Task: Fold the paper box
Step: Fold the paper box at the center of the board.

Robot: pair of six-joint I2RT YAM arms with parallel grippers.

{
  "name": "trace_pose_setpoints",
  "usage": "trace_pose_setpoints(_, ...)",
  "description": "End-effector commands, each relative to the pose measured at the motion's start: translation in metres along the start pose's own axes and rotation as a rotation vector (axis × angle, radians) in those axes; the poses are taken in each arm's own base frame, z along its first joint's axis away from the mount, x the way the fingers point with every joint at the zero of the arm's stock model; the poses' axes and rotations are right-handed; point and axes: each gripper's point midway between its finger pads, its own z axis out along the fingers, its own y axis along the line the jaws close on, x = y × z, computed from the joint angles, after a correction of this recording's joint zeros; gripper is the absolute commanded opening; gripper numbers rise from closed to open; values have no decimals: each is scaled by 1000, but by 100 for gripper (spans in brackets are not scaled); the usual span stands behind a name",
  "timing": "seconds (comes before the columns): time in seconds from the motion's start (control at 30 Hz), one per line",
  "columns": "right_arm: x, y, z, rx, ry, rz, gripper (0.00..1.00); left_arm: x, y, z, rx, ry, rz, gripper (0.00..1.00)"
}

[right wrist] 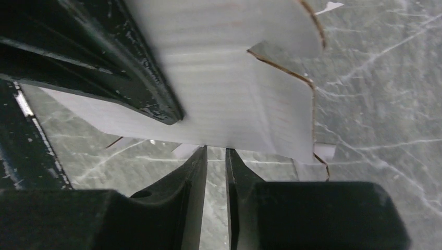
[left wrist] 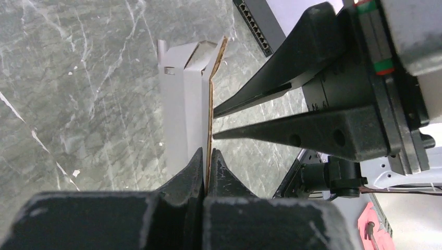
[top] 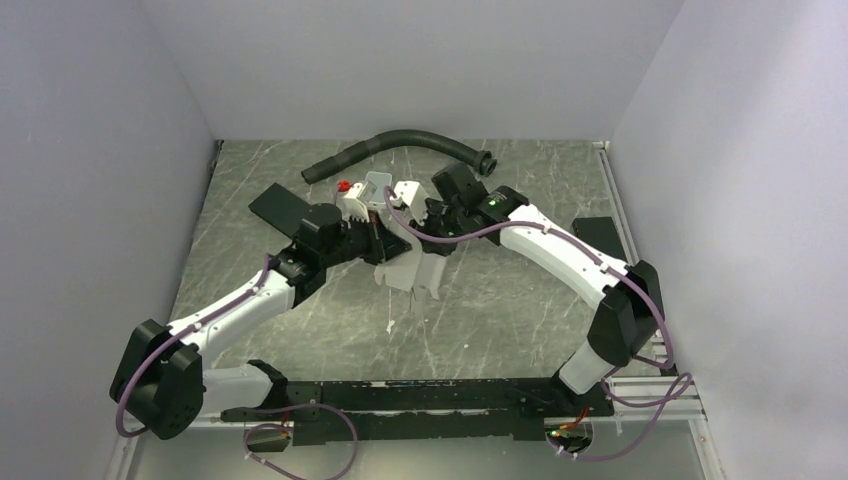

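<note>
The paper box (top: pixel 412 268) is a white creased cardboard sheet held upright over the middle of the table. My left gripper (top: pixel 385 243) is shut on its brown-edged panel; in the left wrist view the jaws (left wrist: pixel 208 155) pinch that thin edge while the box (left wrist: pixel 180 104) runs away from them. My right gripper (top: pixel 427 228) meets it from the other side. In the right wrist view the right gripper (right wrist: pixel 216 151) stands slightly open with bare table in the gap, and the box (right wrist: pixel 224 99) has its lower edge just past the tips. The left fingers (right wrist: pixel 130 78) clamp it at upper left.
A curved black hose (top: pixel 400 145) lies at the back. A black flat pad (top: pixel 283 207), a small red part (top: pixel 344 186) and a light grey tile (top: pixel 378 185) sit behind the grippers. Another black pad (top: pixel 597 235) lies at the right, and a black rail (top: pixel 430 395) runs along the near edge.
</note>
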Motion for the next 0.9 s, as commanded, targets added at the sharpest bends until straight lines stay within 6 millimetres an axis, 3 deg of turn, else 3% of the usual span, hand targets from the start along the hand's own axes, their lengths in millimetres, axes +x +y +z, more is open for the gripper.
trace_pose_setpoints(0.0,-22,13,-3,-89,-119,11,25,-20,-29,-3,120,-69,48,0)
trace_pose_setpoints(0.17,-20,-4,-9,-95,-146,60,31,-14,-29,-5,127,-43,73,0)
trace_pose_setpoints(0.23,-20,-1,-17,-143,-164,42,32,-12,-26,-5,116,-29,87,0)
trace_pose_setpoints(0.3,-25,23,-39,-300,-210,-40,33,-11,-23,-7,98,-19,116,0)
trace_pose_setpoints(0.4,-35,53,-86,-445,-307,-194,42,-8,-18,-10,82,3,189,0)
trace_pose_setpoints(0.5,-44,60,-131,-462,-396,-257,51,-7,-17,-13,87,22,276,0)
trace_pose_setpoints(0.57,-50,46,-151,-414,-441,-239,54,-8,-20,-16,100,35,333,0)
trace_pose_setpoints(0.63,-51,22,-157,-328,-450,-204,56,-10,-25,-19,129,43,388,0)
trace_pose_setpoints(0.73,-40,-19,-151,-205,-433,-156,57,-8,-40,-24,226,62,502,0)
trace_pose_setpoints(0.8,-31,-34,-140,-174,-414,-163,57,-7,-48,-29,274,72,561,0)
trace_pose_setpoints(0.87,-22,-36,-131,-189,-406,-229,57,-2,-52,-35,309,100,601,0)
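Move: The paper box, its near-left edge pinched in the left hand, has its middle about 4 cm left of the right hand, 1 cm back and 2 cm lower; from the left hand it lies some 2 cm right, 1 cm back and 3 cm below. On the table, the small white box stands roughly 14 cm ahead of the right hand and 11 cm to its left, some 14 cm lower. Opening wider, the right hand rises some 14 cm, shifting right, away from the box the left still pinches. ##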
